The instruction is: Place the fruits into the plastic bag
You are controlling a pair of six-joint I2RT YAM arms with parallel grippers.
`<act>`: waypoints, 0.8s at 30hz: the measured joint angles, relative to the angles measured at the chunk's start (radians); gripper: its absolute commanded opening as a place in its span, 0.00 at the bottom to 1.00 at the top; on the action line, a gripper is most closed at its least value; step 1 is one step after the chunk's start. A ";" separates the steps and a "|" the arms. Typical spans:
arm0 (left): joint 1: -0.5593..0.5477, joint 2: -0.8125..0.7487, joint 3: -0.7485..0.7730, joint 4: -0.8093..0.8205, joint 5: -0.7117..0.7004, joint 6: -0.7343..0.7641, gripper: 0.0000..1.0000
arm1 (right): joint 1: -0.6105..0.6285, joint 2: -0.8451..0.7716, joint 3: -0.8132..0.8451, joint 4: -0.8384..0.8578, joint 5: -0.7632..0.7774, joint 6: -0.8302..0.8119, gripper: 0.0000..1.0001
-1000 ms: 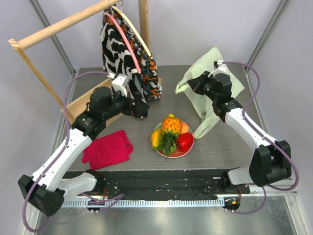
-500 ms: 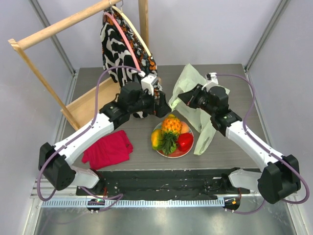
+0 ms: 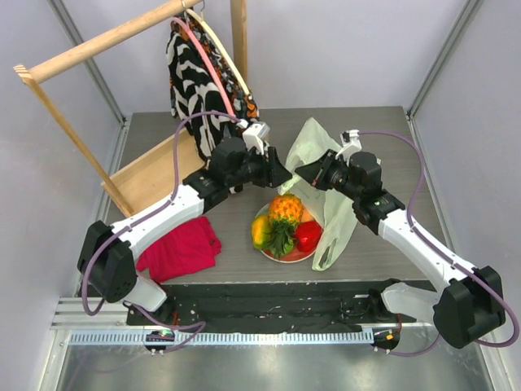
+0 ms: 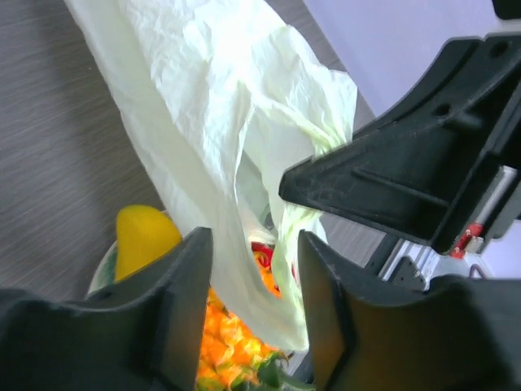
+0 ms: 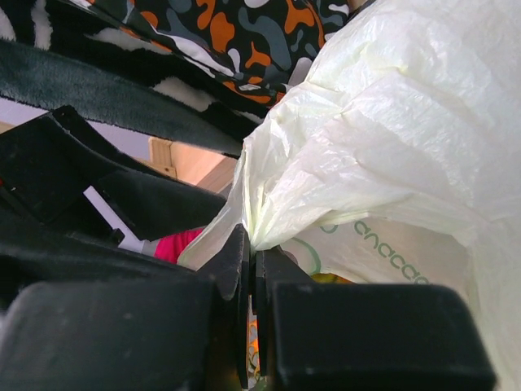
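The plastic bag [image 3: 334,213] hangs pale yellow-green and crinkly from my right gripper [image 3: 303,172], which is shut on its upper edge [image 5: 252,244]. It drapes down past the right side of the red plate [image 3: 281,255]. On the plate sit the fruits: an orange pineapple [image 3: 286,208], a yellow mango [image 3: 260,231], a red pepper [image 3: 307,235] and a peach [image 3: 308,213]. My left gripper [image 3: 279,174] faces the right one just above the pineapple. Its jaws [image 4: 252,269] stand apart with a fold of the bag [image 4: 203,106] hanging between them, not pinched. Mango [image 4: 142,236] and pineapple [image 4: 224,342] show below.
A wooden rack [image 3: 98,45] stands at the back left with a black-and-white patterned garment [image 3: 199,81] hanging from it. Its wooden base [image 3: 155,175] lies behind the left arm. A red folded cloth [image 3: 179,248] lies left of the plate.
My left arm has swung right from the garment to the bag's upper edge, and its jaws have narrowed. The right gripper has carried the bag left, toward the plate.
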 measured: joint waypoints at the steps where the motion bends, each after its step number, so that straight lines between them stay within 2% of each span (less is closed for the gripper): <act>1: 0.000 0.008 -0.002 0.016 0.006 -0.012 0.31 | 0.000 -0.002 0.000 -0.005 -0.002 -0.002 0.07; 2: 0.000 0.018 -0.003 0.031 0.011 -0.021 0.14 | 0.000 -0.006 0.000 -0.013 -0.002 -0.006 0.10; 4: 0.000 0.035 -0.007 0.055 0.020 -0.040 0.03 | 0.000 -0.021 0.000 -0.034 -0.002 -0.016 0.19; 5: 0.000 0.040 -0.013 0.066 0.021 -0.045 0.00 | 0.000 -0.032 0.000 -0.046 -0.001 -0.024 0.20; 8: 0.000 0.043 -0.038 0.092 0.027 -0.070 0.00 | 0.000 -0.076 0.000 -0.103 0.008 -0.055 0.20; 10: -0.001 0.043 -0.055 0.121 0.031 -0.090 0.00 | 0.000 -0.105 0.001 -0.135 0.022 -0.074 0.23; 11: -0.001 0.042 -0.061 0.131 0.035 -0.101 0.00 | 0.000 -0.114 0.002 -0.146 0.028 -0.083 0.26; 12: -0.001 0.042 -0.066 0.140 0.037 -0.107 0.00 | 0.000 -0.119 0.004 -0.154 0.034 -0.089 0.37; 15: -0.001 0.040 -0.085 0.161 0.040 -0.133 0.00 | 0.000 -0.121 0.024 -0.202 0.048 -0.116 0.51; 20: -0.001 0.018 -0.121 0.158 0.004 -0.148 0.00 | 0.000 -0.166 0.033 -0.291 0.078 -0.183 0.61; 24: -0.001 0.005 -0.122 0.157 -0.021 -0.153 0.00 | 0.000 -0.268 0.044 -0.386 0.135 -0.245 0.69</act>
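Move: The bag's rim already stands between the left hand's part-open fingers, right at the hand point, while the right hand still pinches the rim some 3 cm to the right and about 1 cm farther out. The pineapple in the bowl lies roughly 14 cm below the left hand and about 2 cm back from it; the red pepper is some 5 cm to the right of the pineapple and 4 cm nearer the base. The left hand stays over the bowl and quickly shuts its fingers on the bag's rim, then keeps the pinch while sinking about 2.5 cm and tilting a few degrees. The right hand, pinching the rim at first, opens to about two thirds, lets go and draws away to its right and back by some 7 cm, at the end also rising slightly, while rolling about 15 degrees so that its left side dips. ##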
